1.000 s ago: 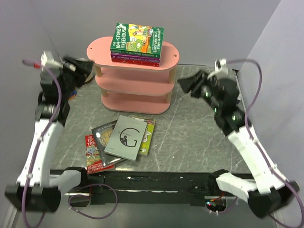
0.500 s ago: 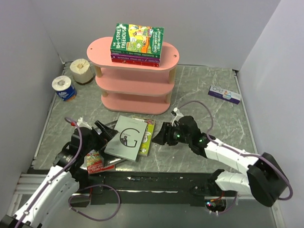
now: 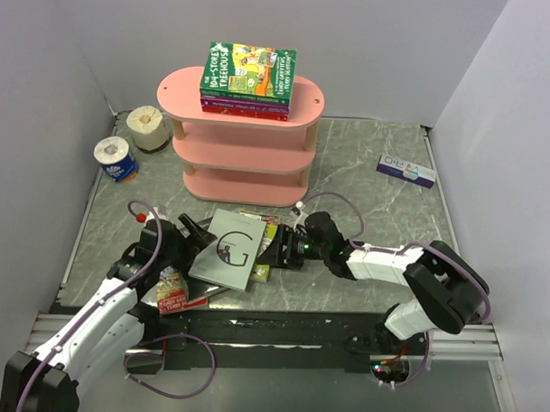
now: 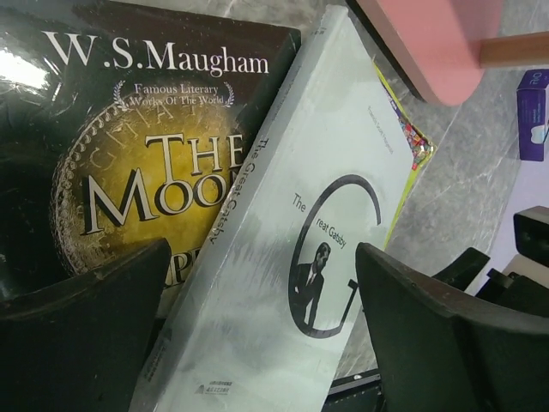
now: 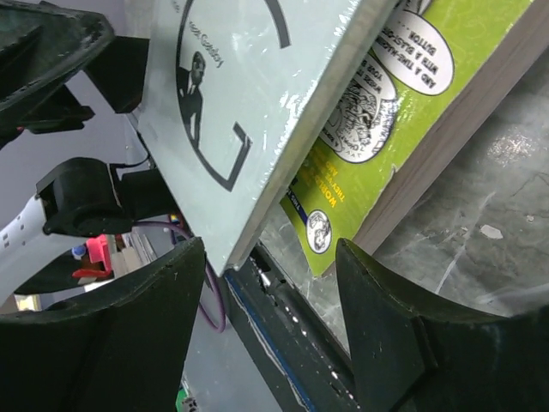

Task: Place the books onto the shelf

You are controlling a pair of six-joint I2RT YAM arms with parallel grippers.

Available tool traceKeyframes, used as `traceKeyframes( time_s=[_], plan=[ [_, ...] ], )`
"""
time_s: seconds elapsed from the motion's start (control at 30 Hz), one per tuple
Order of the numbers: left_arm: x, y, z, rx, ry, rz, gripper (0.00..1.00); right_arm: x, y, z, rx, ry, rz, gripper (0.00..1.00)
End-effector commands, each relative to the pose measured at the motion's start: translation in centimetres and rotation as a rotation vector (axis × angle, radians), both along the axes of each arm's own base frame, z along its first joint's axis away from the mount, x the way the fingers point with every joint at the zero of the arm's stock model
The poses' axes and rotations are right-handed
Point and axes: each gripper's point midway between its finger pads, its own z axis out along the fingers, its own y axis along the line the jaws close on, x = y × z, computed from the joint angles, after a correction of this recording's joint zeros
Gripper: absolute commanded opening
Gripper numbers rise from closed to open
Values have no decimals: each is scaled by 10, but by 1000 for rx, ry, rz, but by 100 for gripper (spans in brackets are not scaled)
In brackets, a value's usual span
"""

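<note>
The pink shelf (image 3: 245,151) stands at the back with a stack of books (image 3: 248,78) on its top board. On the table in front lies a pile: a grey "G" book (image 3: 230,250) on top, a dark book (image 3: 190,244), a lime-green book (image 3: 266,251) and a red book (image 3: 170,288). My left gripper (image 3: 195,232) is open at the pile's left side, its fingers (image 4: 86,326) either side of the grey book (image 4: 300,257). My right gripper (image 3: 278,253) is open at the right side, the grey book's corner (image 5: 249,94) and the lime-green book (image 5: 403,120) just ahead of its fingertips (image 5: 412,343).
Two toilet rolls (image 3: 149,127) (image 3: 116,158) stand at the back left beside the shelf. A small white-and-blue box (image 3: 405,170) lies at the back right. Walls close in both sides. A black rail (image 3: 280,328) runs along the table's near edge.
Both arms came down from high beside the shelf to the pile. The right gripper slid left to the lime-green book, the left closed in on the grey book. Both jaws widened.
</note>
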Motion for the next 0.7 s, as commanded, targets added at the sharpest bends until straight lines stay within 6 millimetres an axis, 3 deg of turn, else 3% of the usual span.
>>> traceKeyframes(
  time_s=[0.0,0.27,0.43,0.5,0.53,0.57,0.63,0.67],
  plan=[
    [-3,-3,-2,-22,8,-3,93,14,16,22,71,-43,-8,70],
    [-7,-28,1,-115,-42,-137,76,15,39,4,79,26,35,70],
    [-15,-36,0,-161,-64,-187,54,17,51,-11,88,75,43,68],
    [-17,-33,0,-156,-68,-178,47,18,54,-3,138,61,38,54],
    [-16,-32,2,-153,-70,-173,47,14,52,-4,146,63,39,46],
    [-15,-29,4,-142,-84,-158,47,14,51,-1,156,58,40,30],
    [-14,-25,6,-124,-83,-141,48,10,46,7,169,32,45,12],
    [-12,-23,10,-121,-97,-129,50,8,44,10,170,12,50,8]
  ],
)
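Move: The grey Great Gatsby book's middle lies about 5 cm right of the left hand, level with it and 2 cm below; from the right hand it is some 9 cm left, 1 cm ahead and 1 cm below. The Moon book is about 2 cm left, 4 cm back and 4 cm below the left hand. The green-yellow book is about 3 cm left, 2 cm ahead and 4 cm below the right hand. Right hand goes about 4 cm left and down, pinching Gatsby's right edge; left sinks slightly, narrowing around its spine. ##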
